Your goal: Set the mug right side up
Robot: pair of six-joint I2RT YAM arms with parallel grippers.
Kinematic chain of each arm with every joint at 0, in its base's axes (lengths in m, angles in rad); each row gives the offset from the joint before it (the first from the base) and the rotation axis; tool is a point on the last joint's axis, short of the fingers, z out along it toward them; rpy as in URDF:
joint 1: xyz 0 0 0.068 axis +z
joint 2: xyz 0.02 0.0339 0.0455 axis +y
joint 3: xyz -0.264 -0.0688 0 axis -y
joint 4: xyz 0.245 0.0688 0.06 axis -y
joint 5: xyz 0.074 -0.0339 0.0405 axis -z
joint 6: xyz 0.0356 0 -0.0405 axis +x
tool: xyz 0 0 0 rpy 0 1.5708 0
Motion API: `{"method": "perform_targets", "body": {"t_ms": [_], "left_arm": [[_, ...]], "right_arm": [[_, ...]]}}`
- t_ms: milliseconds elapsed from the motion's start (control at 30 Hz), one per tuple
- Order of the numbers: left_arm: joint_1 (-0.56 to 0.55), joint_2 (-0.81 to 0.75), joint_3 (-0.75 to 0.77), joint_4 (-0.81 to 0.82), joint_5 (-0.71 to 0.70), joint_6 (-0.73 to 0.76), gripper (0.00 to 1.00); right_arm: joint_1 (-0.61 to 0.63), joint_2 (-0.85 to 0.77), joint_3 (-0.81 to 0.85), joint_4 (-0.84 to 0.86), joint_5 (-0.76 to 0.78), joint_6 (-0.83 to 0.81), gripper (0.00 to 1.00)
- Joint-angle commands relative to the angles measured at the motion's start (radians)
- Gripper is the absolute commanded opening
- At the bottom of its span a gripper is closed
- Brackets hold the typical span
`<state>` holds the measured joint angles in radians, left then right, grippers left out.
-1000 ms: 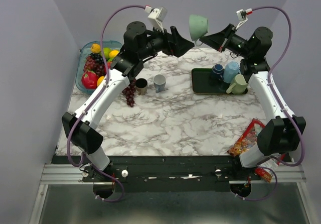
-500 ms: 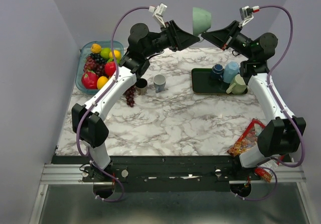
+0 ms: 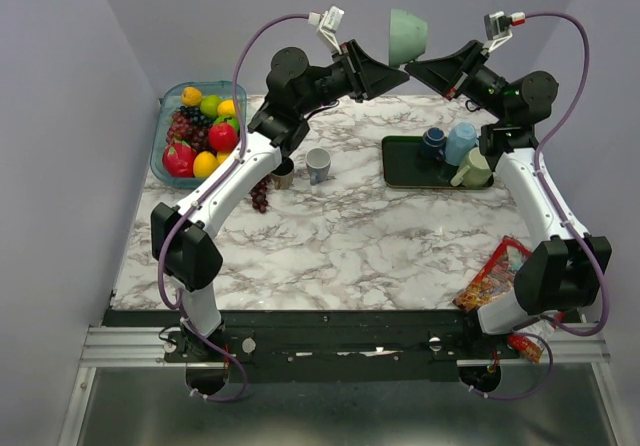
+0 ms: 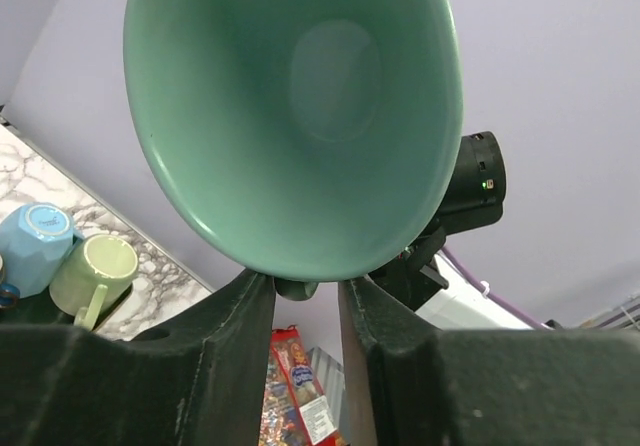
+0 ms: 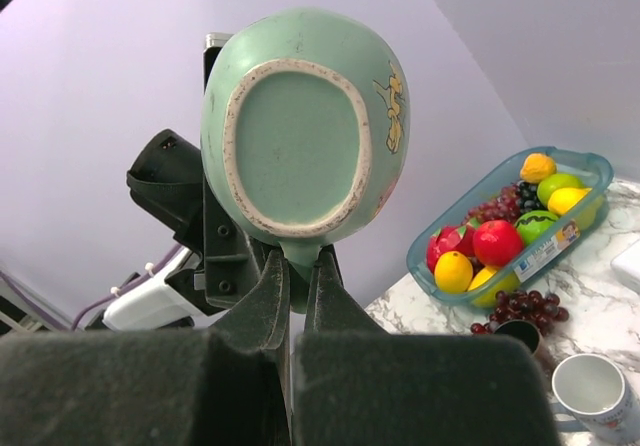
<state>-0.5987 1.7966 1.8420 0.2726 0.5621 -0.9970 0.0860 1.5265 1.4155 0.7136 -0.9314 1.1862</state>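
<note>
A pale green mug (image 3: 408,36) hangs high in the air at the back, between both raised arms. My right gripper (image 3: 412,64) is shut on the mug's handle; in the right wrist view the mug's unglazed base (image 5: 298,144) faces the camera above the gripper (image 5: 298,258). My left gripper (image 3: 398,74) is open just beside the mug. In the left wrist view the mug's open mouth (image 4: 300,106) faces the camera, and the gripper (image 4: 305,288) has its jaws apart, one on each side of the handle, below the rim.
A clear tub of fruit (image 3: 163,124) stands at the back left, with grapes (image 3: 260,188), a dark cup (image 3: 283,172) and a white mug (image 3: 318,164) beside it. A dark tray (image 3: 400,174) at the back right holds blue and pale green mugs. A snack packet (image 3: 490,276) lies front right.
Both arms have risen and shifted a little to the right, carrying the green mug higher. The right gripper stays shut on its handle; the left gripper has stayed close beside it.
</note>
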Motion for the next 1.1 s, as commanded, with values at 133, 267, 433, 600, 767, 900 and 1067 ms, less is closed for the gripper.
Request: {"method": "perform_targets", "body": {"t_ms": [133, 267, 433, 600, 767, 900, 1067], "left_arm": [[-0.018, 0.021, 0.088, -0.013, -0.076, 0.023, 0.21], [-0.019, 0.009, 0.089, -0.055, -0.106, 0.066, 0.02], [-0.019, 0.004, 0.082, -0.064, -0.125, 0.086, 0.00], [-0.018, -0.023, 0.050, -0.107, -0.184, 0.139, 0.00], [-0.018, -0.040, 0.063, -0.264, -0.248, 0.266, 0.00], [-0.018, -0.052, 0.066, -0.387, -0.303, 0.349, 0.00], [-0.018, -0.040, 0.063, -0.559, -0.395, 0.451, 0.00]], "right_arm": [[0.024, -0.026, -0.010, 0.069, -0.035, 0.010, 0.01], [0.024, -0.035, -0.010, 0.026, -0.056, -0.034, 0.01], [0.026, -0.029, -0.021, 0.015, -0.069, -0.037, 0.01], [0.026, -0.031, -0.032, -0.020, -0.072, -0.060, 0.31], [0.024, -0.039, -0.055, -0.083, -0.089, -0.117, 0.71], [0.024, -0.078, -0.055, -0.285, -0.084, -0.267, 0.75], [0.024, -0.141, -0.029, -0.742, 0.144, -0.571, 0.79]]}}
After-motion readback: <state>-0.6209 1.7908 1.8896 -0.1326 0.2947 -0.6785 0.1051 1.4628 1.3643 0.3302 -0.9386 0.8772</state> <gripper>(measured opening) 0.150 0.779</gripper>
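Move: The upside-down green mug hangs by its handle from the right fingers, its middle about 4 cm ahead of the right hand and 4 cm above. From the left hand, still open around the handle, it lies 4 cm ahead, 1 cm right and 4 cm up. Far below, the white mug stands 13 cm ahead and 16 cm left of the left hand; the dark tray lies 16 cm ahead and 16 cm right. Left pinches the handle, right opens off it; both sink some 6 cm, left also forward, turning 25 degrees. ##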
